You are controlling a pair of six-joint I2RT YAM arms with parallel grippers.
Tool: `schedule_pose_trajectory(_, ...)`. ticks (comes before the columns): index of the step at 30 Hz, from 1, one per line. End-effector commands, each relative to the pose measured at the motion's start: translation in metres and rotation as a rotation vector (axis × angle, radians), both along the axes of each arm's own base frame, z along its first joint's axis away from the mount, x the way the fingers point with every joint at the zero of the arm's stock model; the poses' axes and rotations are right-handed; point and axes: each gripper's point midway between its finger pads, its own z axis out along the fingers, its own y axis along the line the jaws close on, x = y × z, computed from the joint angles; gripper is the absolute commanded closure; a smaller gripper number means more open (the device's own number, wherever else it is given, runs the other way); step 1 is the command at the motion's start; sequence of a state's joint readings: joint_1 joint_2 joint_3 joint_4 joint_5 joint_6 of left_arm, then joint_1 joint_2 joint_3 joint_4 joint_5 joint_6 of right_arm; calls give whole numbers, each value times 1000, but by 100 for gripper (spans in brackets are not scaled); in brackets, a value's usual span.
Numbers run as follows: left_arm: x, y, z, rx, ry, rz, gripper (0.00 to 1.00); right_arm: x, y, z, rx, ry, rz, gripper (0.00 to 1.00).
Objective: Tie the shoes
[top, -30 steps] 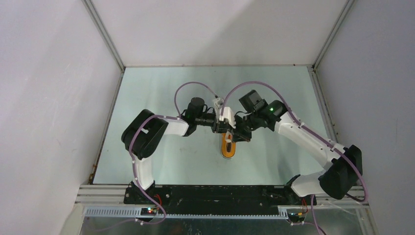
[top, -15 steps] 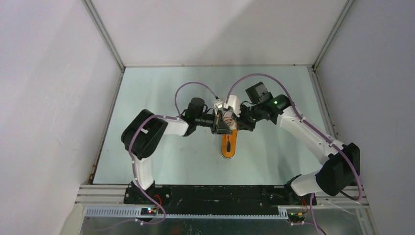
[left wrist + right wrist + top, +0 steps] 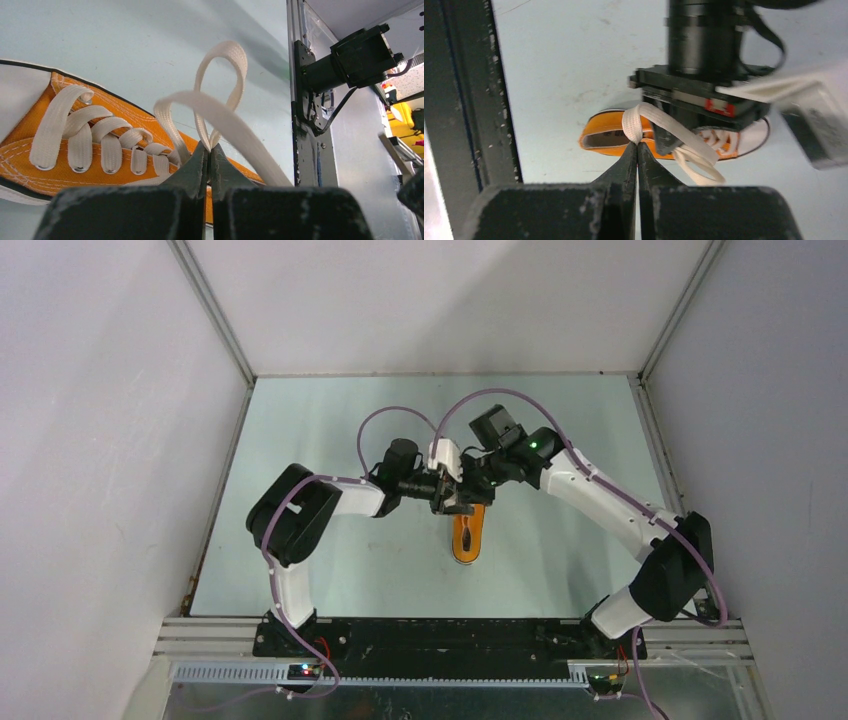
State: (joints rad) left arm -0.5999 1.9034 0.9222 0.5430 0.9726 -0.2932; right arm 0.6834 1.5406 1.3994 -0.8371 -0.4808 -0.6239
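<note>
The orange shoe [image 3: 467, 540] lies on the table with its white toe cap away from the arms' bases. Both grippers meet just above its laced part. In the left wrist view my left gripper [image 3: 210, 146] is shut on the base of a white lace loop [image 3: 222, 60], and a second lace strand [image 3: 240, 132] crosses in front of it above the shoe [image 3: 55, 165]. In the right wrist view my right gripper [image 3: 637, 145] is shut on a lace strand [image 3: 633, 125] over the shoe's opening [image 3: 604, 137]. The left gripper's finger [image 3: 664, 137] sits right beside it, with a slack lace loop [image 3: 699, 170] below.
The pale green table [image 3: 330, 420] is walled in by white panels at the back and both sides. A dark metal rail [image 3: 302, 130] runs along the table edge near the arm bases. The two wrists [image 3: 470, 475] crowd together above the shoe.
My right arm has swung left and slightly farther back, bringing its lace across over the left gripper. The left arm and the shoe have stayed almost still.
</note>
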Motion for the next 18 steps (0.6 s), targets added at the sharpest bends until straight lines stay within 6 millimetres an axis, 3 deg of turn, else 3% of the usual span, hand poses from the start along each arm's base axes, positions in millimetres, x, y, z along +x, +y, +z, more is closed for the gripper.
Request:
schedule_pose_trajectory(1, 0, -2, 14, -26, 22, -11, 100, -35, -3, 7, -4, -11, 136, 100)
schedule_pose_trajectory(4, 3, -1, 15, -33, 29, -3, 100, -53, -16, 0, -39, -15, 206, 100)
schedule_pose_trajectory(12, 8, 5, 16, -36, 37, 9, 100, -86, -63, -56, -185, 61, 258, 100)
schedule_pose_trajectory(18, 4, 10, 15, -36, 37, -12, 100, -75, -87, -84, -223, 87, 186, 100)
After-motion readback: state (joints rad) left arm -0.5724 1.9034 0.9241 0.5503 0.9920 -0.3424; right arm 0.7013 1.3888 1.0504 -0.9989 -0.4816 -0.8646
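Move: The loop in the left fingers stands roughly 3 cm left, 2 cm ahead and 8 cm below the right hand, which holds the other lace in shut fingers. That lace is taken towards bare table beside the heel, about 9 cm back, 7 cm right and 18 cm down; the shoe heel lies some 7 cm back, 3 cm left and 15 cm below. From the left hand, that bare spot is roughly 10 cm back, 12 cm right and 9 cm down. The free lace, still pinched in the right fingers, is drawn away from the loop: the right hand sweeps about 9 cm back, then increasingly down and right, some 8 cm each, to the right side of the heel, turning about 10 degrees counter-clockwise while the fingers tip steeper. The left fingers keep the loop pinched above the shoe's tongue and stay almost in place. ##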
